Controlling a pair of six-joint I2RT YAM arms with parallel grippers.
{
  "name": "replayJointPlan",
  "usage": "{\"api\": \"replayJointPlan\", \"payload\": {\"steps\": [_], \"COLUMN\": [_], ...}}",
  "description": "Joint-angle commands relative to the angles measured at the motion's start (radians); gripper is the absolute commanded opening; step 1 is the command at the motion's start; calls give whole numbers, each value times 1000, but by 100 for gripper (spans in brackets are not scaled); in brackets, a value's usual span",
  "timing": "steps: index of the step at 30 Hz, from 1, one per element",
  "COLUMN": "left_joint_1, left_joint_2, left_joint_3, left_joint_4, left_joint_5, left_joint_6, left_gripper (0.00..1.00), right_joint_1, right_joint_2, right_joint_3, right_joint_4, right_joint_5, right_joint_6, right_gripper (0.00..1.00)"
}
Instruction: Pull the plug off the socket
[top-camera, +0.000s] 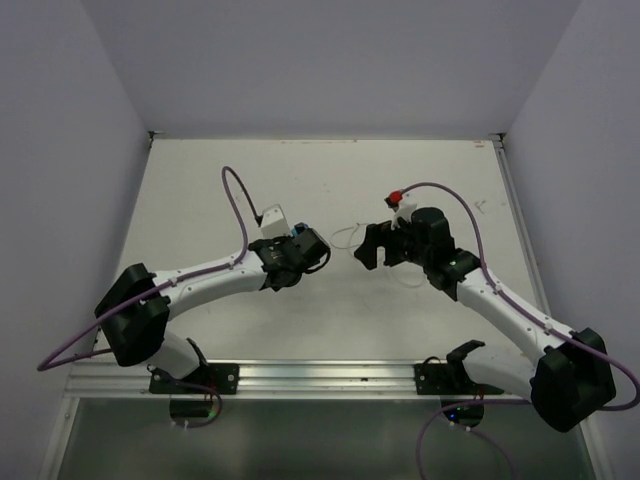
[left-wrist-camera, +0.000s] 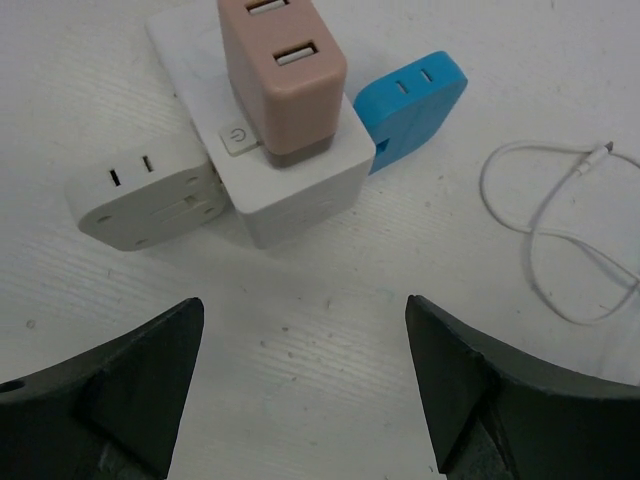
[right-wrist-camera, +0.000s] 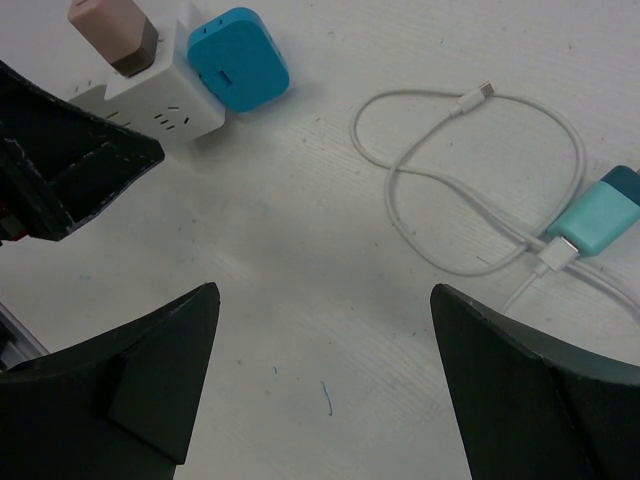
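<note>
The socket (left-wrist-camera: 295, 175) is a white block lying on the table just ahead of my left gripper (left-wrist-camera: 300, 305), which is open and empty and does not touch it. A pink plug (left-wrist-camera: 282, 75) is stuck in its top face, a blue plug (left-wrist-camera: 412, 100) in its right face, and a rounded white plug (left-wrist-camera: 140, 190) in its left. My right gripper (right-wrist-camera: 325, 290) is open and empty over bare table, well short of the socket (right-wrist-camera: 165, 100). In the top view the socket (top-camera: 270, 222) is mostly hidden by my left gripper (top-camera: 312, 250).
A loose white cable (right-wrist-camera: 470, 180) loops on the table at the right and ends at a teal charger (right-wrist-camera: 600, 215). It also shows in the left wrist view (left-wrist-camera: 560, 230). Walls close in the table.
</note>
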Motion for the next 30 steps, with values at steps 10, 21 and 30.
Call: {"api": "replayJointPlan", "payload": {"steps": [10,21,30], "left_joint_1": [0,49,81], "left_joint_2": [156,259,293], "left_joint_3": [160,211,222], "left_joint_4": [-129,-139,-140], "left_joint_5": [-222,-197,-191], "left_joint_6": [-170,-199,-199], "left_gripper": [85,84,79], "right_joint_1": [5,3,3], "right_joint_2": [-50,-63,-54], "right_joint_3": [-47,-64,-66], "right_joint_4": [46,59,62], "right_joint_5": [0,-7,-17], "right_joint_6": [1,-6,-8], "right_gripper": [91,91,91]}}
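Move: The pink plug stands up out of the white socket, about 7 cm ahead of the left hand, 2 cm to its left and 4 cm below; the socket body lies right beneath the plug, some 7 cm below the hand. The blue plug is about 9 cm ahead and 3 cm right, the white plug 4 cm ahead and 6 cm left, both about 7 cm down. From the right hand the pink plug lies about 20 cm left, 6 cm ahead and 9 cm below. The pink plug on its socket is what the left hand closes in on from the near side: it reaches about 4.5 cm forward, almost level at first, then sinks some 3 cm and edges left. The wrist turns about 15 degrees counter-clockwise, its left side rising slightly, while the fingers stay open; no touch can be made out. ##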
